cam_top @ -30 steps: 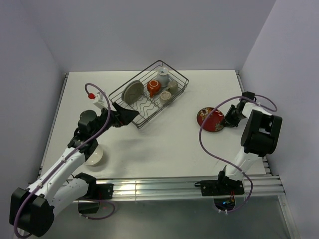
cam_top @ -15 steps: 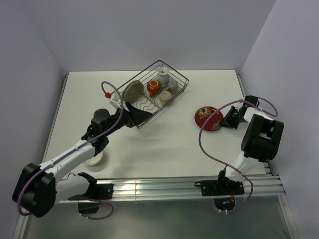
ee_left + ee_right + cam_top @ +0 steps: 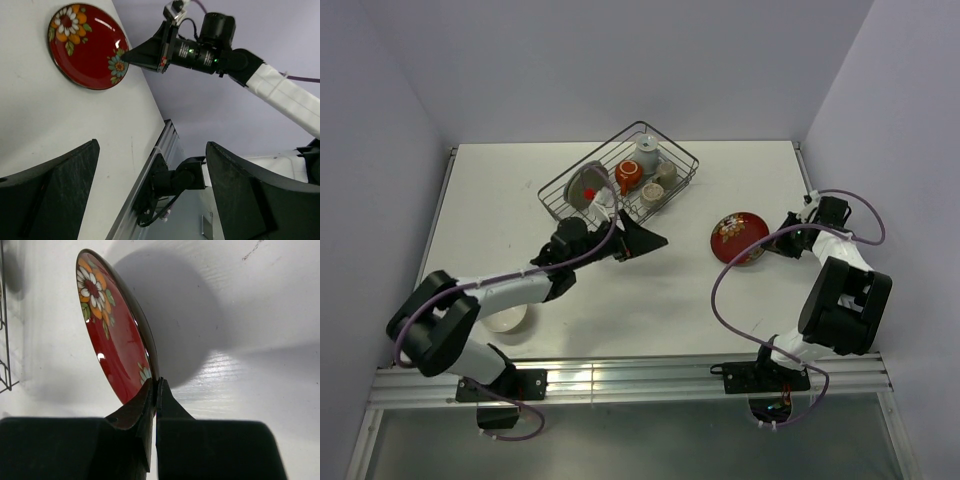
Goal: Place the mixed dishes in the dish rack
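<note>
The red floral plate [image 3: 737, 236] stands tilted on the table to the right of the dish rack [image 3: 672, 183], its raised rim pinched by my right gripper [image 3: 766, 246], which is shut on it. The right wrist view shows both fingertips meeting on the plate's [image 3: 116, 340] edge at the right gripper [image 3: 158, 384]. My left gripper [image 3: 658, 240] hangs open and empty in front of the rack, pointing at the plate [image 3: 85, 45]. In the rack stand an olive-grey plate [image 3: 584, 186], an orange-red mug [image 3: 628, 177] and small cups [image 3: 647, 155]. A cream bowl [image 3: 506, 318] sits near the table's front left.
The left wrist view looks across the table to the right gripper [image 3: 126, 56] and the right arm's base at the table's metal front rail [image 3: 150, 180]. Purple walls close in the table at the back and both sides.
My left arm swung right, from the rack's left corner across its front. My right gripper closed on the plate's rim, and the plate tipped up and shifted slightly left.
</note>
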You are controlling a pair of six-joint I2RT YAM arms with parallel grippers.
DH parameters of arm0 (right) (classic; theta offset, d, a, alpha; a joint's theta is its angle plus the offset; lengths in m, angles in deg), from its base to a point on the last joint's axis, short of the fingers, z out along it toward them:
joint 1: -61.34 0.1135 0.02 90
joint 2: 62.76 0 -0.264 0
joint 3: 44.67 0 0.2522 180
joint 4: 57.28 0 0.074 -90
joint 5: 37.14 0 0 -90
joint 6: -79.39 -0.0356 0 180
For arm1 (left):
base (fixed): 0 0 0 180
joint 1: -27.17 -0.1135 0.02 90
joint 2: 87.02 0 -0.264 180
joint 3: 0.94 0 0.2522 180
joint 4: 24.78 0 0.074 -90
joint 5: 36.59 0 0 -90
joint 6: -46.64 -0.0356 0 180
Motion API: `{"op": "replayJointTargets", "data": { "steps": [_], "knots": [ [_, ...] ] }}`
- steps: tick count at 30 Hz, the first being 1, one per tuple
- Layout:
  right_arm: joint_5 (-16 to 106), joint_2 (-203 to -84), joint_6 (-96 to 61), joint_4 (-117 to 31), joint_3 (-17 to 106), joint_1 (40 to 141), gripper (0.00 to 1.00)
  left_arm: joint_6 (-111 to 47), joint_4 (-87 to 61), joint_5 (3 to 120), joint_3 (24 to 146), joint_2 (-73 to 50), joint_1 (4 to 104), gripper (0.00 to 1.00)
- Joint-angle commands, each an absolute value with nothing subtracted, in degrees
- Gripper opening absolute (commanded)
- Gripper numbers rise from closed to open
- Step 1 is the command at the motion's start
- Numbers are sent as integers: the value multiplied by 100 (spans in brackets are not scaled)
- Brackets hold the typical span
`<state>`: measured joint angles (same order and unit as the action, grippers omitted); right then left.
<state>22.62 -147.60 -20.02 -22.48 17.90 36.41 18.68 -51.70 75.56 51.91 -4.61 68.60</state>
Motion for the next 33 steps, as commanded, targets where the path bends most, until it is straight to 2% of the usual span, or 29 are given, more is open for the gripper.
{"op": "replayJointTargets", "data": {
  "steps": [1, 9, 22, 33],
  "knots": [
    [1885, -14424, -1774, -2436, 1795, 3594, 0, 2247, -6066, 7626, 5526, 111, 7067, 95],
    [1569, -14072, -764, -2120, 1804, 3585, 0, 1431, -5279, 7987, 6414, 781, 7393, 96],
    [1041, -14221, 1372, -995, 2331, 3594, 0, -1143, -4073, 8206, 6845, 1036, 7657, 97],
    [725, -14301, 2682, -389, 2630, 3751, 0, -2270, -3581, 8426, 7486, 1537, 7648, 97]
  ]
}}
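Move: The red plate, already pinched at its edge by the right hand, lies about 19 cm right of the left hand, 9 cm ahead and 15 cm below. Its middle is some 8 cm left of the right hand, 2 cm ahead, about level; the left gripper is roughly 27 cm left of the right hand, 7 cm back and 15 cm higher. From the left hand the dish rack lies 24 cm ahead, 11 cm left and 17 cm below. Open left hand reaches about 8 cm right and down towards the plate the right raises and turns counter-clockwise. ##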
